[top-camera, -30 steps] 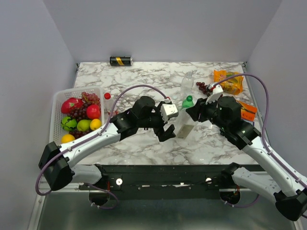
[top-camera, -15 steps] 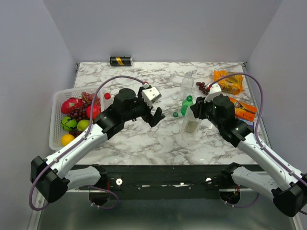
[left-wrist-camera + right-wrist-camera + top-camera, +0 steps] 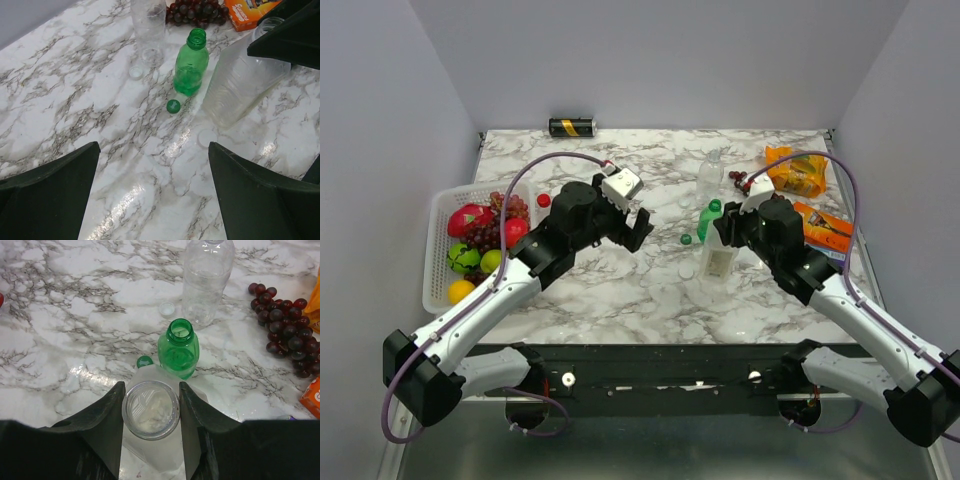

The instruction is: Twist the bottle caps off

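My right gripper (image 3: 725,237) is shut on the open neck of a large clear bottle (image 3: 716,258), which has no cap; in the right wrist view (image 3: 151,390) both jaws press that neck (image 3: 150,412). A small green bottle (image 3: 710,218) stands just behind it, uncapped, with its green cap (image 3: 686,239) on the table. A clear cap (image 3: 686,270) lies left of the held bottle. The second large clear bottle (image 3: 710,175) stands farther back with a white cap (image 3: 167,308) beside it. The small bottle with a red cap (image 3: 544,200) stands by the basket. My left gripper (image 3: 635,226) is wide open and empty (image 3: 153,146).
A white basket (image 3: 436,262) of fruit sits at the left edge. Dark grapes (image 3: 742,181), an orange snack bag (image 3: 798,170) and an orange box (image 3: 825,228) lie at the back right. A black-and-gold can (image 3: 571,127) lies at the far edge.
My left gripper has drawn back left and away from the held bottle, and a clear cap now lies on the table. My right gripper has stood the bottle more upright.
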`<move>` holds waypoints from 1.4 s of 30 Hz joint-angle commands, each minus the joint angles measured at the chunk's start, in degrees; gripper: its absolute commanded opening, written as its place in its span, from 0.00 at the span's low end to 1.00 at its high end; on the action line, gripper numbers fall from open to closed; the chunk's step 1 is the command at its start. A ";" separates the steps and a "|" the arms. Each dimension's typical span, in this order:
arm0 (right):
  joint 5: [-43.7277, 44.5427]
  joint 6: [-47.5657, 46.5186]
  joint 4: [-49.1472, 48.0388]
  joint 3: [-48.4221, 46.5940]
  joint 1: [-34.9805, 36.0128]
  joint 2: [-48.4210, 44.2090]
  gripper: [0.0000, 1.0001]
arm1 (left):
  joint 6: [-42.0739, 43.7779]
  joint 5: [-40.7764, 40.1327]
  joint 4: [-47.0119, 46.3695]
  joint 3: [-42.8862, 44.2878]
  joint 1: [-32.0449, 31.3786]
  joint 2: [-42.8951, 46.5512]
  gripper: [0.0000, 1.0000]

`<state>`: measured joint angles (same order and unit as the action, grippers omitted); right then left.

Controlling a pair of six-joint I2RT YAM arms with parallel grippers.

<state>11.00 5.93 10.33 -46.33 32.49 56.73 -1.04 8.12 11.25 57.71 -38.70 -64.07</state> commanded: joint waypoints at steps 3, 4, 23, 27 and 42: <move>0.33 -1.01 2.59 -0.78 -0.41 -0.48 0.44 | -3.62 -6.27 0.97 1.17 3.18 -0.61 0.99; -0.10 -1.01 3.03 -1.04 -0.32 -0.83 0.53 | -3.97 -6.45 1.15 1.35 3.71 -0.79 0.99; -4.59 -1.54 6.90 -4.21 -0.41 -9.17 0.89 | -0.02 -18.40 7.47 4.16 21.20 -6.31 0.99; -4.85 -1.54 7.25 -3.95 -0.41 -12.16 0.89 | 0.77 -19.98 9.05 4.95 24.71 -8.70 0.97; -8.55 -0.92 7.43 -3.77 -0.41 -14.10 0.89 | 2.18 -21.47 9.40 6.35 27.10 -16.43 0.64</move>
<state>4.19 4.93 16.62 -48.82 32.49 43.22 -0.30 -11.07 19.51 61.84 -11.84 -78.15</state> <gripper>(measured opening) 0.887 0.718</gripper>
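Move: The red-capped bottle, still capped, stands some 12 cm ahead of the left hand and 22 cm to its left, its middle about 18 cm lower; the fruit basket stands just past it, centred some 18 cm farther left and 3 cm nearer. From the right hand it lies about 43 cm left and 9 cm ahead. That hand grips the neck of the big uncapped bottle, whose middle is some 12 cm straight below; the green bottle stands about 8 cm ahead, 2 cm left. The left hand leaves the bottles already opened and sweeps about 21 cm left and 11 cm forward to the red-capped bottle, swinging some 40 degrees counter-clockwise, then sinking (about 9 cm in all), tipping its fingers down and starting to close them from wide open around the red cap, with no contact visible yet. Meanwhile the right hand opens to let go of the big uncapped bottle's neck, then rises about 7 cm and draws back 4 or 5 cm, clear of its mouth. ##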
